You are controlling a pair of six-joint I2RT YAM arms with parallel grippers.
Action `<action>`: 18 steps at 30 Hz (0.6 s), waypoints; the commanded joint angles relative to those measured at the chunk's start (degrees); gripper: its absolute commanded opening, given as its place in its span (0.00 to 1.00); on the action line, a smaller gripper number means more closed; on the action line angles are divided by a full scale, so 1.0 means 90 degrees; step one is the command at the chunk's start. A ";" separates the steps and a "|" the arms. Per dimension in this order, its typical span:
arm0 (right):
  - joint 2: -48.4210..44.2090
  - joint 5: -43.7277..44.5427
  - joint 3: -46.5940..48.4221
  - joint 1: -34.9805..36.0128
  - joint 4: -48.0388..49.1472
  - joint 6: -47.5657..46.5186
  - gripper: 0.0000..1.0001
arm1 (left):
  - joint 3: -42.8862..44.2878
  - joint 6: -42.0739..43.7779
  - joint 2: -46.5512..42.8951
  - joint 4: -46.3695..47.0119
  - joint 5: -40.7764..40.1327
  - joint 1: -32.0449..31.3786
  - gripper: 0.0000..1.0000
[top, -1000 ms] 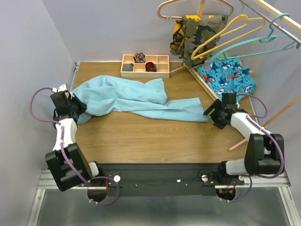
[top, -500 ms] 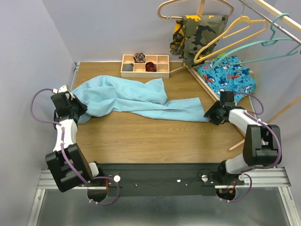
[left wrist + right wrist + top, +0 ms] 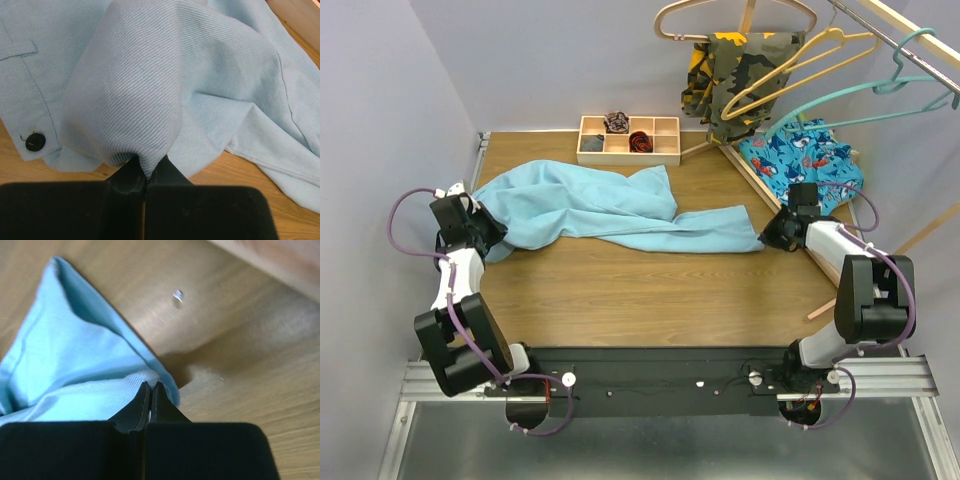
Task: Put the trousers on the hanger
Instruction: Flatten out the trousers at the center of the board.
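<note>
The light blue trousers [image 3: 595, 210] lie spread across the wooden table from left to right. My left gripper [image 3: 483, 232] is shut on the waist end at the left; its wrist view shows a bunched fold of the trousers [image 3: 150, 85] pinched between the jaws of the gripper [image 3: 146, 170], with a black button [image 3: 34, 142] nearby. My right gripper [image 3: 767, 237] is shut on the leg hem at the right, and the hem of the trousers [image 3: 100, 375] is squeezed between the closed fingertips of the gripper [image 3: 150, 390]. The teal hanger [image 3: 860, 95] hangs on the rail at the upper right.
A yellow hanger [image 3: 790, 70] and a camouflage garment [image 3: 735, 70] hang beside the teal one. A shark-print cloth [image 3: 805, 160] lies at the right under the rail. A wooden compartment tray [image 3: 628, 140] stands at the back. Slanted wooden rack legs [image 3: 745, 170] run beside my right arm.
My right gripper moved slightly at the trouser leg's hem and closed on it. The left gripper kept its grip and place.
</note>
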 commanded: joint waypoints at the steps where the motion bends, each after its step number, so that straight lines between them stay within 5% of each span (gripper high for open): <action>1: -0.0044 0.0147 0.0732 -0.0095 0.0087 -0.0521 0.01 | 0.0456 0.0024 0.0223 -0.0039 0.0237 0.0006 0.00; 10: -0.0015 0.0430 0.2157 -0.0573 0.0048 -0.1518 0.01 | 0.1189 -0.0142 0.0331 -0.0118 0.0479 0.0006 0.00; 18: -0.0307 0.0781 0.2072 -0.0953 0.0427 -0.2134 0.01 | 0.0887 -0.0210 0.0184 0.0127 0.0940 0.0006 0.00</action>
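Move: Some 17 cm ahead of the right hand, which already pinches the trouser leg's end, and about 9 cm to its right lie the shark shorts, nearly level with it. The rack's wooden foot bar runs between, its middle 5 cm ahead and 6 cm right. The board's centre is 21 cm to this hand's left and a little lower. From the left hand, still holding the waist, the centre lies some 32 cm right and 9 cm below. Lifting the pinched leg end, the right hand sweeps up about 13 cm and forward some 9 cm, bearing right as it goes, towards the shark shorts, while its fingers tip up about 20 degrees. The left hand keeps its pinch on the waist and follows on a smaller scale, up about 5 cm and forward 3 cm. Neither gripper opens. ##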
